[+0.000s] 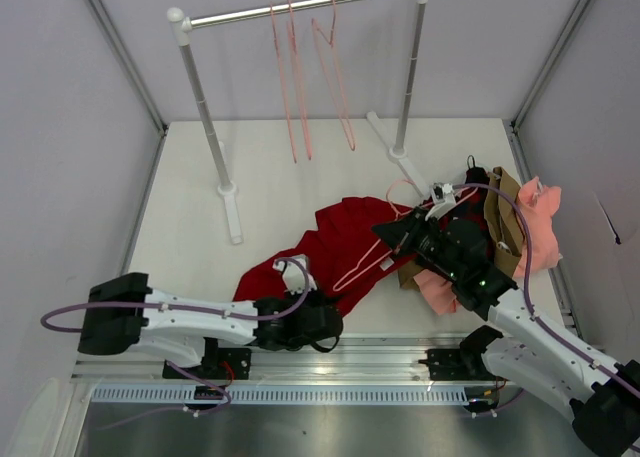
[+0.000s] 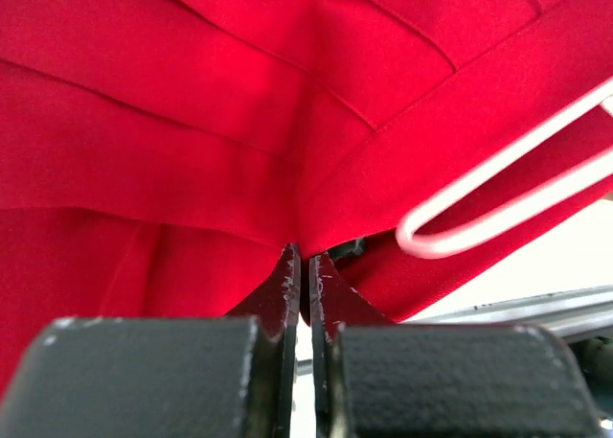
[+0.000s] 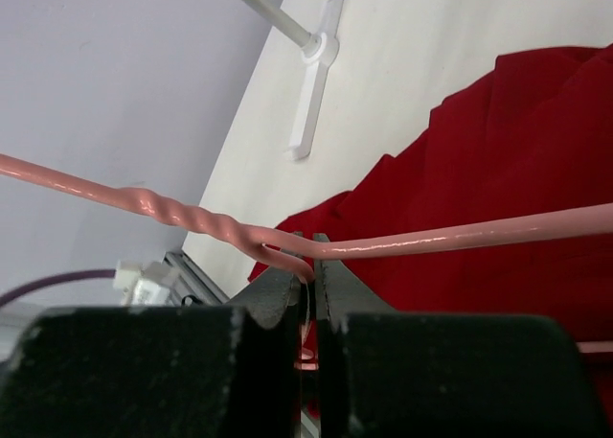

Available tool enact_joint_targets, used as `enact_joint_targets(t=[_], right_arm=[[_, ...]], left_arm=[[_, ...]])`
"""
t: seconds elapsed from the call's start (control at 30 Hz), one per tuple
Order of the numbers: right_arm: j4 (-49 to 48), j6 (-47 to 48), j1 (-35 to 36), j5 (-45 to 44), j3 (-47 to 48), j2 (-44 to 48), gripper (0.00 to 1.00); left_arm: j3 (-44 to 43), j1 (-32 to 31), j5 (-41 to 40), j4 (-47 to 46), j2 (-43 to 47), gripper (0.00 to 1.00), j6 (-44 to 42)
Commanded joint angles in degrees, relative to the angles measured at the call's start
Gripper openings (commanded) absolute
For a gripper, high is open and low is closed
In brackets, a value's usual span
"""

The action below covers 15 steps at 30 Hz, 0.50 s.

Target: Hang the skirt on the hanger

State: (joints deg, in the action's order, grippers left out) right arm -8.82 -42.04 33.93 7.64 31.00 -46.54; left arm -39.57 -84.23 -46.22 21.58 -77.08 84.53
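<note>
The deep-red skirt lies crumpled on the table, in front of the rack. My left gripper is at its near edge, jaws shut on a fold of the red cloth, as the left wrist view shows. My right gripper hovers over the skirt's right side, shut on the salmon-pink wire hanger just below its twisted neck. The hanger's wire runs across the skirt, and one rounded corner lies on the cloth by the left gripper.
A clothes rack stands at the back with three more pink hangers; its feet rest on the table. A salmon-pink garment and brown cloth are piled at the right. A metal rail runs along the near edge.
</note>
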Motion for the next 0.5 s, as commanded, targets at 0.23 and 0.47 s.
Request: enact_joint_targets(t=[0.23, 0.47], right_arm=[[-6.3, 0.7, 2.7, -2.1, -2.2, 4.4, 0.0], [-9.0, 0.6, 10.4, -15.6, -0.8, 2.3, 0.0]], left_arm=[[7.8, 3.9, -2.9, 10.7, 21.9, 0.0, -10.8], [2.6, 12.1, 2.0, 12.7, 31.3, 0.0, -30.1]])
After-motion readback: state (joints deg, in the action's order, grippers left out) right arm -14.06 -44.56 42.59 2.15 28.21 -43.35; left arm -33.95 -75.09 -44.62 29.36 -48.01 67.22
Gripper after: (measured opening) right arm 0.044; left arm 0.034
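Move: The left hand, shut on the edge of the red skirt's waistband, has the hanger's left end about 2 cm to its right, roughly level ahead and 1 cm higher. The skirt's middle is about 9 cm ahead of this hand and 4 cm right, some 4 cm lower. From the right hand, holding the hanger by its twisted neck, that hanger end lies about 12 cm left, 9 cm back and 13 cm below. Still pinching the waistband edge, the left fingers draw it left and up, about 8 cm across and 7 cm higher, away from the hanger's left end, adding some 3 cm forward late on. The right hand keeps its hold on the hanger's neck and carries it back and to the left about 3.5 cm, dipping slightly, then rising. ##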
